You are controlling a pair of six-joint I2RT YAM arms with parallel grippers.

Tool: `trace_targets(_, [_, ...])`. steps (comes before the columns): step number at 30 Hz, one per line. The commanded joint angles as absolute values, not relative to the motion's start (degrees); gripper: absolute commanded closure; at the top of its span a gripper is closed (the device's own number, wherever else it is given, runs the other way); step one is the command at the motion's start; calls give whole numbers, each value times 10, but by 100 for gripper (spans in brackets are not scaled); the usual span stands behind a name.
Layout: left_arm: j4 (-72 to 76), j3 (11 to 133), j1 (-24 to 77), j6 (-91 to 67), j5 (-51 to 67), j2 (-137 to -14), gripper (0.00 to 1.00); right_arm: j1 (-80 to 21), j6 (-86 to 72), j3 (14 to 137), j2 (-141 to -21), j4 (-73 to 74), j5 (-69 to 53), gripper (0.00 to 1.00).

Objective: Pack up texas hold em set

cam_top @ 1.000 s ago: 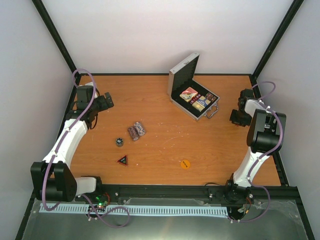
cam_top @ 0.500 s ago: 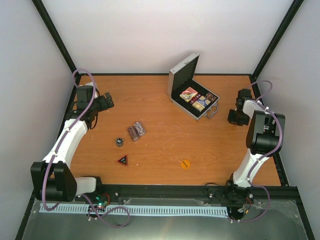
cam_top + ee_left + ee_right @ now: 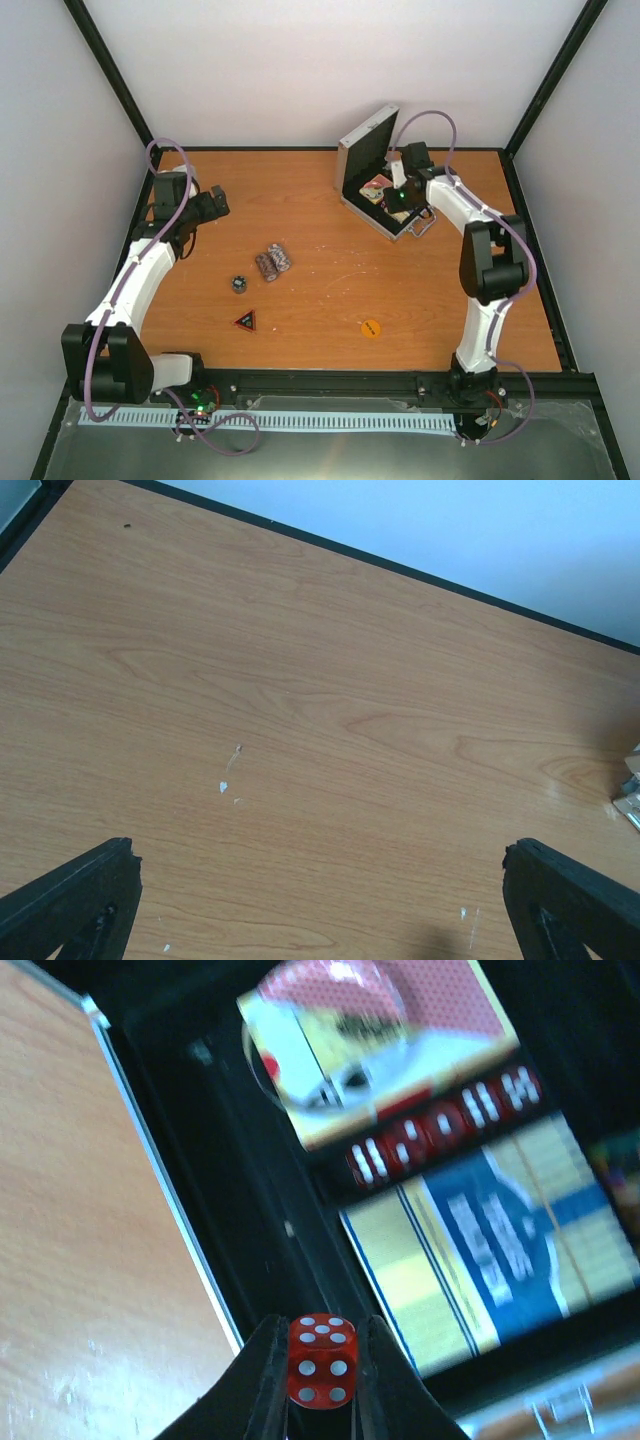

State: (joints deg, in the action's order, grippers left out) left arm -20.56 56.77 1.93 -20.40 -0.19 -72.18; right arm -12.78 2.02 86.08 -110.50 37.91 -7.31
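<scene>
The silver case stands open at the back of the table, lid up. My right gripper hangs over its black lining, shut on a red die held between the fingertips. Below it in the case lie a blue-yellow card deck, a red-backed deck and a row of red dice. On the table are striped chip stacks, a small dark round piece, the red-edged triangle and the orange disc. My left gripper is open above bare wood at the far left.
The case handle sticks out toward the right. Black frame posts rise at the back corners, and a black rail runs along the near edge. White walls close in the table on three sides.
My right arm has swung from the table's right edge to above the open case, its jaws now shut on a red die. The left arm has not moved.
</scene>
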Motion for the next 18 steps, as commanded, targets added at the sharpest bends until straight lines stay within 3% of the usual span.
trace_targets(1, [-191,569,19,-192,7,-707,0,-135,83,937,-1173,405,-114,97])
trace_targets(11, [-190,567,20,-193,2,-704,0,-158,190,1073,-1273,486,-118,97])
trace_targets(18, [-189,570,19,-190,1,-708,0,-158,201,1080,-1288,490,-81,97])
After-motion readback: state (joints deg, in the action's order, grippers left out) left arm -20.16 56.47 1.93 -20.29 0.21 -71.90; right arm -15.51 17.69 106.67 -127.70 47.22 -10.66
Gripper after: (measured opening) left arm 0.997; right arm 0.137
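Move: The gap at the near-left end of the dice row in the case lies about 6 cm ahead of the right hand, 4 cm to its left and 6 cm below; the row's middle is 8 cm ahead and 1 cm left. The ace cards sit about 5 cm beyond the gap and 1 cm left of it, the Texas Hold'em deck some 6 cm right of the gap and level with it. From the left hand the gap is roughly 12 cm ahead, 50 cm right and 18 cm below. The red die, still pinched in the right fingertips, is carried forward and left over the case's near-left edge strip, about 4 cm each way, and lowered some 3 cm towards the open end of the dice row. The hand swings counter-clockwise about 20 degrees and slows almost to a stop, the fingers keeping their hold. ##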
